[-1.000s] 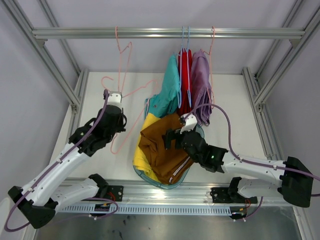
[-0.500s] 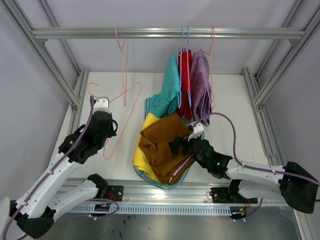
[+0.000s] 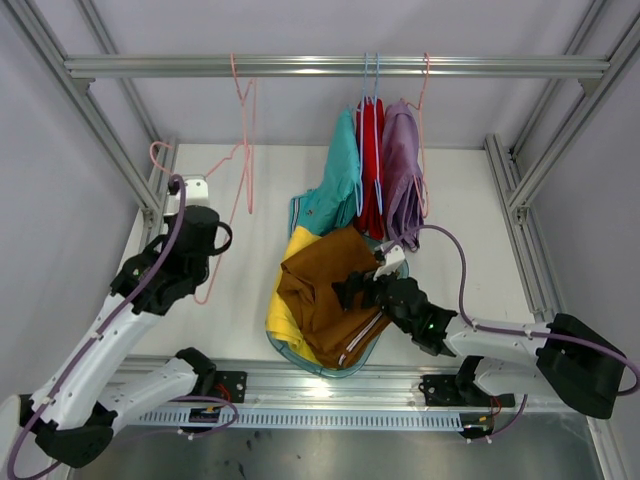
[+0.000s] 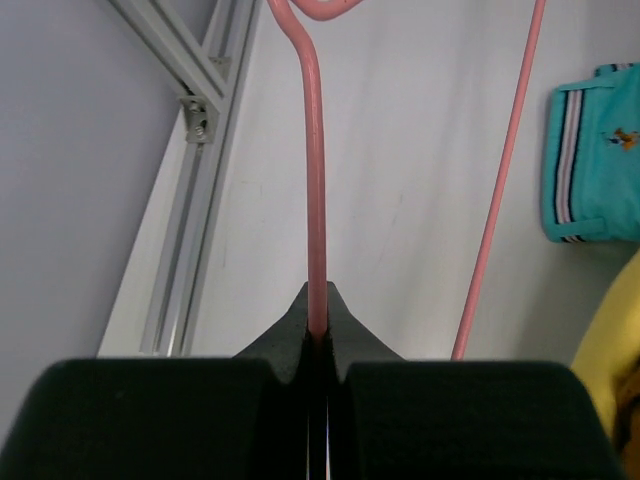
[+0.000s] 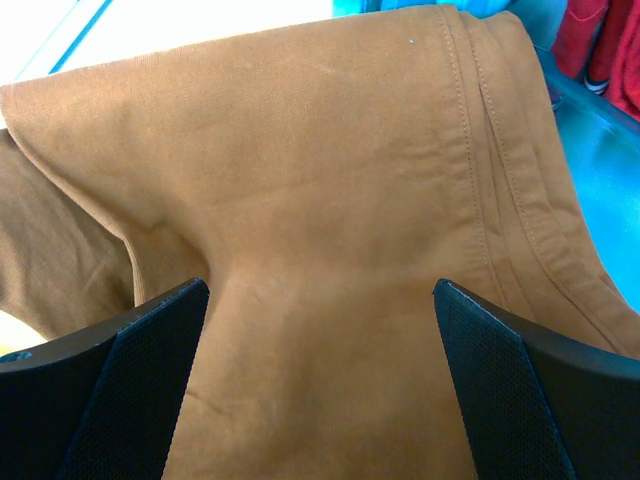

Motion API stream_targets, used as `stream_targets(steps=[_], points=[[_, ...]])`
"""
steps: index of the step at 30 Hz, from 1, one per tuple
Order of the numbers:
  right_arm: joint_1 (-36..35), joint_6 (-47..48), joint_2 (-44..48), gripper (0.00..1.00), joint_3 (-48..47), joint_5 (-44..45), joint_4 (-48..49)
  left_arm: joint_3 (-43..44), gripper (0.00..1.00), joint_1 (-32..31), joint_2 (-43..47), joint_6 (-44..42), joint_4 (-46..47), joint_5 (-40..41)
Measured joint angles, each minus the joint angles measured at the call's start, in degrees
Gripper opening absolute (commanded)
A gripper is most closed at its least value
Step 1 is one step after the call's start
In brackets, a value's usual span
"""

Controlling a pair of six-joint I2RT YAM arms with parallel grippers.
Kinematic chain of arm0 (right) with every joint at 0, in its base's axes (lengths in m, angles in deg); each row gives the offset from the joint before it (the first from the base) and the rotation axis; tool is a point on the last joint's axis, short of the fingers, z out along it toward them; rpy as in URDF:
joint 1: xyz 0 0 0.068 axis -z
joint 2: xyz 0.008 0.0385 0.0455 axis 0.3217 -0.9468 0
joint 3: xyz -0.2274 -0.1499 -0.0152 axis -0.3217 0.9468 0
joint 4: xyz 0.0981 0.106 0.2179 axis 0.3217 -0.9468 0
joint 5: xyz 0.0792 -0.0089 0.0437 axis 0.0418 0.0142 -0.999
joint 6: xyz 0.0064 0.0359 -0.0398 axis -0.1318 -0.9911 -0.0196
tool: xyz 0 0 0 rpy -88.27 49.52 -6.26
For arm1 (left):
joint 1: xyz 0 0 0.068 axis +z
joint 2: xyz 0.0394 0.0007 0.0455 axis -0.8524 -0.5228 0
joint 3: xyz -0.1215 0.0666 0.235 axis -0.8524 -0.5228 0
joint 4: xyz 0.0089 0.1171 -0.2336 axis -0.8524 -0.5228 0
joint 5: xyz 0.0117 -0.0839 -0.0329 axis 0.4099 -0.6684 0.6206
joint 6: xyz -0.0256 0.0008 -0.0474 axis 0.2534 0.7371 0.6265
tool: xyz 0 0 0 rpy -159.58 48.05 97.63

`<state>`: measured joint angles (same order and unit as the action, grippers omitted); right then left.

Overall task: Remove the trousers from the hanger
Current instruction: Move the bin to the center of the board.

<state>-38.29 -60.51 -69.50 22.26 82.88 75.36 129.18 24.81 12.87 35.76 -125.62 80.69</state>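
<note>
My left gripper is shut on the wire of a bare pink hanger, held well above the left of the table. In the left wrist view the wire runs straight out from between the closed jaws. The teal trousers, red trousers and lilac trousers hang from hangers on the top rail. The brown trousers lie on the yellow trousers in a teal basket. My right gripper is open just above the brown cloth, nothing between its fingers.
A second bare pink hanger hangs from the rail at the left. Aluminium frame posts stand along both table sides. The edge of the teal trousers shows at the right of the left wrist view.
My left arm has carried the pink hanger leftwards and back, away from the basket. The right gripper has stayed open over the brown trousers, shifting only slightly.
</note>
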Motion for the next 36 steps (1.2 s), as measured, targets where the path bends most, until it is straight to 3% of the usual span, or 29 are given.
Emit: stream_targets(steps=[9,20,27,36], points=[[1.70,-0.17,-8.66,0.99,-0.13,-4.66,6.67,7.04,0.00,1.46,-7.58,-5.09,0.52,6.34],[2.19,-0.13,-18.47,0.99,-5.35,-8.22,8.68,17.79,0.00,2.27,-16.28,-17.14,10.51,11.50],[2.56,-0.15,-21.68,1.00,-8.59,-10.43,8.68,25.55,0.01,4.81,-24.02,-23.17,14.16,12.87],[2.62,-0.13,-26.03,1.00,-13.22,-13.60,8.28,36.72,0.00,8.02,-34.10,-24.98,13.66,11.10]])
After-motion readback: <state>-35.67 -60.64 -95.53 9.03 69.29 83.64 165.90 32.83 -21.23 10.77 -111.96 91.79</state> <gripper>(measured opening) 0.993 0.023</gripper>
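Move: The right hand, open, hovers over the brown trousers, their middle about 5 cm below, 3 cm back and 1 cm left; the bin's middle is 4 cm back, 1 cm left and 8 cm below, the yellow trousers 10 cm left and 2 cm back. The left hand holds an empty pink hanger; the rail lies roughly 20 cm ahead, straight in line and 22 cm higher, with a hung hanger 18 cm ahead and 8 cm right, 10 cm up. Right hand sinks onto brown trousers, pushing left about 8 cm; left hand raises pink hanger forward towards rail. ##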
